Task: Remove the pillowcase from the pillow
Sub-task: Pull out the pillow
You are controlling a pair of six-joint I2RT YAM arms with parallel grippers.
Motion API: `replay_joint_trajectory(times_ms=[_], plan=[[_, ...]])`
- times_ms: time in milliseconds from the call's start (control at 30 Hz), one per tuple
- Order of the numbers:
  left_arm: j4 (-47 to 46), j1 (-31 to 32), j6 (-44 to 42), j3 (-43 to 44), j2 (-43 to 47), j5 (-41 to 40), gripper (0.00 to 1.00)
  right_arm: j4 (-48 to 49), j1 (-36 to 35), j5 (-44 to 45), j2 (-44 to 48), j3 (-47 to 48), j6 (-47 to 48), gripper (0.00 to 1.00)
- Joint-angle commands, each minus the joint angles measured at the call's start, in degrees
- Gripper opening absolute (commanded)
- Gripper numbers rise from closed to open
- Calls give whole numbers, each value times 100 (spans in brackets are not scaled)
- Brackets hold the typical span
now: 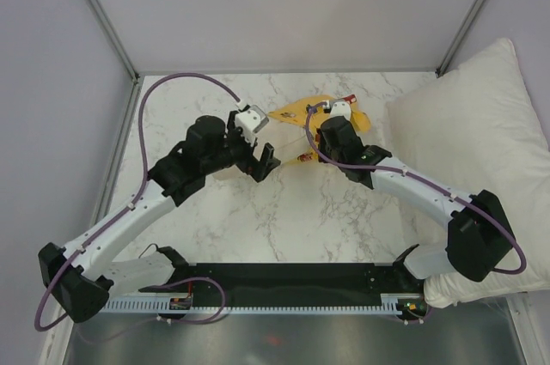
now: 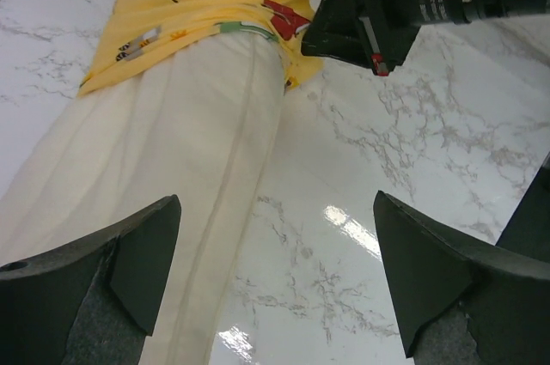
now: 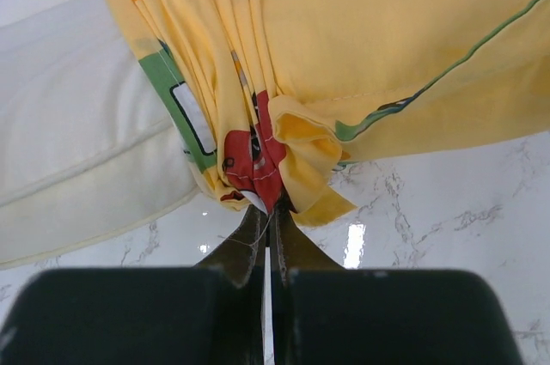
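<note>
The yellow pillowcase (image 1: 296, 112) printed with cartoon vehicles lies bunched at the back middle of the marble table. My right gripper (image 3: 273, 210) is shut on a gathered fold of the pillowcase (image 3: 361, 56) at its open edge, well above the tabletop. The cream pillow (image 2: 172, 167) sticks out of the pillowcase (image 2: 198, 4) toward my left arm, and it also shows as the pale pillow (image 3: 77, 150) left of the pinch. My left gripper (image 2: 275, 210) hangs open over the marble, beside the pillow's bare end, with nothing between its fingers. In the top view my left gripper (image 1: 262, 163) stands left of my right gripper (image 1: 316, 143).
A much larger white pillow (image 1: 468, 124) leans at the table's right edge, beside my right arm. Grey walls with metal posts close off the back and sides. A black rail (image 1: 284, 283) with the arm bases runs along the near edge.
</note>
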State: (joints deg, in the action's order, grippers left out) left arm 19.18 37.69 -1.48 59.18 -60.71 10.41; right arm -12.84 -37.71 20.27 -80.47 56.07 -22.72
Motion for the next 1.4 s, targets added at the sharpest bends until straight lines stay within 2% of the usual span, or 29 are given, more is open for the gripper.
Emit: replay_joint_trajectory(times_ms=[0,200,333,433,533,600,633,700,733,767,800,900,933,1033,1133,1267,1367], plan=[[-291,230,-986,173,-345,-101,100,572,-25,-242,250,167,-233,0],[-468,300,-1478,287,-977,-470,100,686,-34,-463,470,-44,-373,0],[-669,344,-1671,253,-1566,-1259,100,800,-34,-726,611,-158,-426,0],[-696,379,-1733,252,-1856,-1295,100,818,-43,-788,707,-202,-426,0],[-793,397,-1856,261,-2233,-2057,100,818,-43,-937,795,-220,-435,0],[-767,405,-1821,305,-2384,-2236,99,818,-43,-1095,848,-220,-435,0],[-749,414,-1786,314,-2454,-2124,90,810,-43,-1113,866,-220,-435,0],[-636,406,-1725,331,-2507,-1939,65,783,-43,-1139,945,-211,-383,0],[-583,406,-1620,392,-2551,-1903,23,696,-43,-1113,971,-194,-347,0],[-521,414,-1584,445,-2656,-1938,7,626,-43,-1113,998,-132,-304,0],[-433,414,-1549,515,-2735,-1981,2,547,-43,-1078,1067,-88,-207,0],[-3,414,-1356,823,-2999,-2061,2,55,-43,-1008,1304,210,30,24],[189,414,-1268,963,-3026,-2165,2,-277,-43,-929,1392,402,74,46],[402,414,-1163,1139,-3009,-2333,2,-814,-43,-562,1823,719,268,70],[569,414,-1048,1140,-2798,-2421,2,-1262,-43,-218,2219,1009,434,80],[762,406,-969,1113,-2587,-2483,2,-1870,-34,99,2132,1257,409,85],[851,414,-960,1096,-2437,-2536,2,-1854,-34,309,1886,1012,426,87]])
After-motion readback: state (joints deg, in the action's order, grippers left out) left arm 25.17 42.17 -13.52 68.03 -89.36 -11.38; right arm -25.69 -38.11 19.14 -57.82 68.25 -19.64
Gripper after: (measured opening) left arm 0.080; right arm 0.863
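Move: Ahead of the open, empty left hand by about 8 cm, some 3 cm to its right and 14 cm below, lies the near part of the bare pillow beside the pillowcase mouth. The bunched mouth, still pinched at the right fingertips, is some 9 cm ahead of the left hand, 13 cm right and 12 cm below. From the right hand, that pillow part is about 10 cm left, 1 cm back and 2 cm lower; the pillowcase body centres 10 cm ahead, 3 cm right and 3 cm lower. Sinking about 13 cm and reaching some 7 cm forward, the left hand tips its fingers steeply down, shuts them on the bare pillow beside the mouth, then draws a couple of cm left. The right hand first carries the pinched mouth 3 to 4 cm back and left, then opens, lets go and rises some 17 cm, drifting right and back, fingers tilting up. ##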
